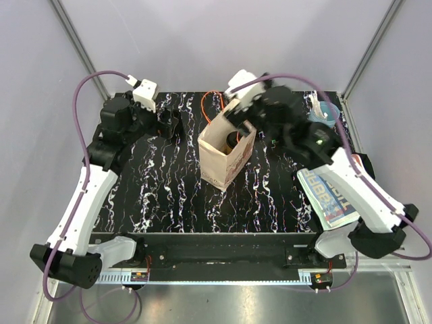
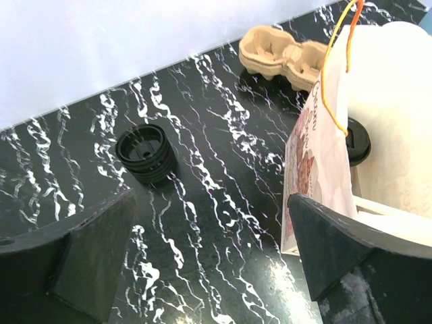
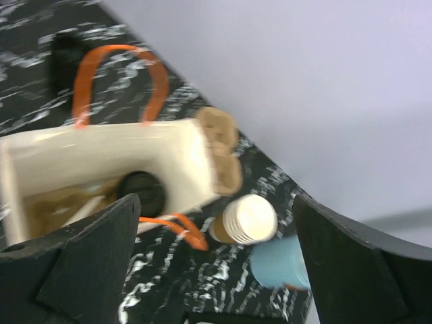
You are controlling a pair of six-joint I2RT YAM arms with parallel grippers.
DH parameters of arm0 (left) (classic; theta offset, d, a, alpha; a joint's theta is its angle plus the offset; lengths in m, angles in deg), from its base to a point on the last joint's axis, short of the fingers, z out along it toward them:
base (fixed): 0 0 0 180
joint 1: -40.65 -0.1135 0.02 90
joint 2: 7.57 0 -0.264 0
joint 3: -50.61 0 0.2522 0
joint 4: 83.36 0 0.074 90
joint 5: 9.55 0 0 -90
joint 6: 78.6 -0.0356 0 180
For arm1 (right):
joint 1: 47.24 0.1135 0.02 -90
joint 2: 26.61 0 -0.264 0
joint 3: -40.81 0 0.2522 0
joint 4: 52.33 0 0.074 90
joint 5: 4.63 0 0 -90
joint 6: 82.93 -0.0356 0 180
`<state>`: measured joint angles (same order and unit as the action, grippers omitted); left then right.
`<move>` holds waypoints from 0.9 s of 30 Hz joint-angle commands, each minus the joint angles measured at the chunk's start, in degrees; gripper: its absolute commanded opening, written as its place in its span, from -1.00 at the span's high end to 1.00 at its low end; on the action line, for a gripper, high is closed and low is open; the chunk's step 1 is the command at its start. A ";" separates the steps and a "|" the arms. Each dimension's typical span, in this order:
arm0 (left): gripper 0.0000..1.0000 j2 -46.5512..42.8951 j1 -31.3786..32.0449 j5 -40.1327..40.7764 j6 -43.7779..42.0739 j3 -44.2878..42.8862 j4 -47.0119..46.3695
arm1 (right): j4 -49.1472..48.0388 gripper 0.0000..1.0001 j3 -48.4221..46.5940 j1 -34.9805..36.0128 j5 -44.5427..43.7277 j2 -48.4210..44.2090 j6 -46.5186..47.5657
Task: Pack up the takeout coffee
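The takeout coffee [image 1: 233, 140] stands inside the pale paper bag [image 1: 217, 164] with orange handles at mid-table. Only its round black lid [image 3: 140, 192] shows down in the bag; that lid also peeks out at the bag's mouth [image 2: 358, 140]. My right gripper [image 1: 239, 123] hangs over the bag's far rim, open, with nothing between its fingers [image 3: 81, 263]. My left gripper [image 1: 169, 125] hovers open and empty over the table left of the bag [image 2: 317, 155], its fingers [image 2: 88, 250] wide apart.
A stack of black lids [image 2: 145, 154] sits just ahead of the left gripper. A tan pulp cup carrier [image 2: 283, 57] lies behind the bag. Nested tan cups [image 3: 246, 219] and a light blue cup [image 3: 280, 263] lie at the back right. A blue-and-white printed pack [image 1: 327, 196] lies at the right edge.
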<state>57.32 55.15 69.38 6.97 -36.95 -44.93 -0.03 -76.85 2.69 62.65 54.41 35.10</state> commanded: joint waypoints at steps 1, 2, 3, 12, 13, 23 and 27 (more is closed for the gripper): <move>-0.98 -3.00 -0.26 3.33 -1.55 -3.01 -3.57 | -9.24 -0.99 1.22 -7.12 -7.59 -7.00 -2.19; -0.98 -3.70 -0.35 4.12 -1.81 -3.19 -3.66 | -11.28 -1.00 2.72 -9.22 -8.82 -8.14 -1.84; -0.98 -3.97 -0.26 4.56 -2.25 -3.71 -3.57 | -13.21 -1.00 4.30 -10.02 -11.18 -10.50 -0.45; -0.98 -7.13 -0.26 10.80 -6.29 -9.33 -2.26 | -29.66 -1.00 18.99 -15.74 -16.82 -23.35 8.35; -0.98 -7.40 -0.26 10.81 -6.56 -10.13 -1.99 | -31.32 -0.99 20.13 -16.00 -17.00 -24.05 8.88; -0.98 -11.00 -0.35 28.62 -8.23 -20.06 -0.41 | -57.23 -0.99 34.80 -17.41 -22.70 -30.56 15.72; -0.98 -11.62 -0.26 31.20 -8.14 -21.74 0.38 | -59.31 -0.99 35.88 -17.41 -23.42 -30.92 14.43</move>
<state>46.67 55.15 93.27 -0.46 -55.77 -43.99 -49.58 -40.79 -14.51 42.63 23.72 48.48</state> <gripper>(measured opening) 0.987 0.994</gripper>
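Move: The takeout bag, with the lidded coffee cup already inside, lies about 4 cm ahead of the right hand, 4 cm left and 28 cm below. From that hand, the paper cups are some 17 cm ahead and 17 right, the blue bucket 18 ahead and 29 right. The bag is about 20 cm right of the left hand, 1 cm ahead and 19 below; the black lids are 15 cm ahead of the left hand, 3 right. Both open hands leave the bag, the right swinging 23 cm right and up, the left rising 20 cm, left-back. ##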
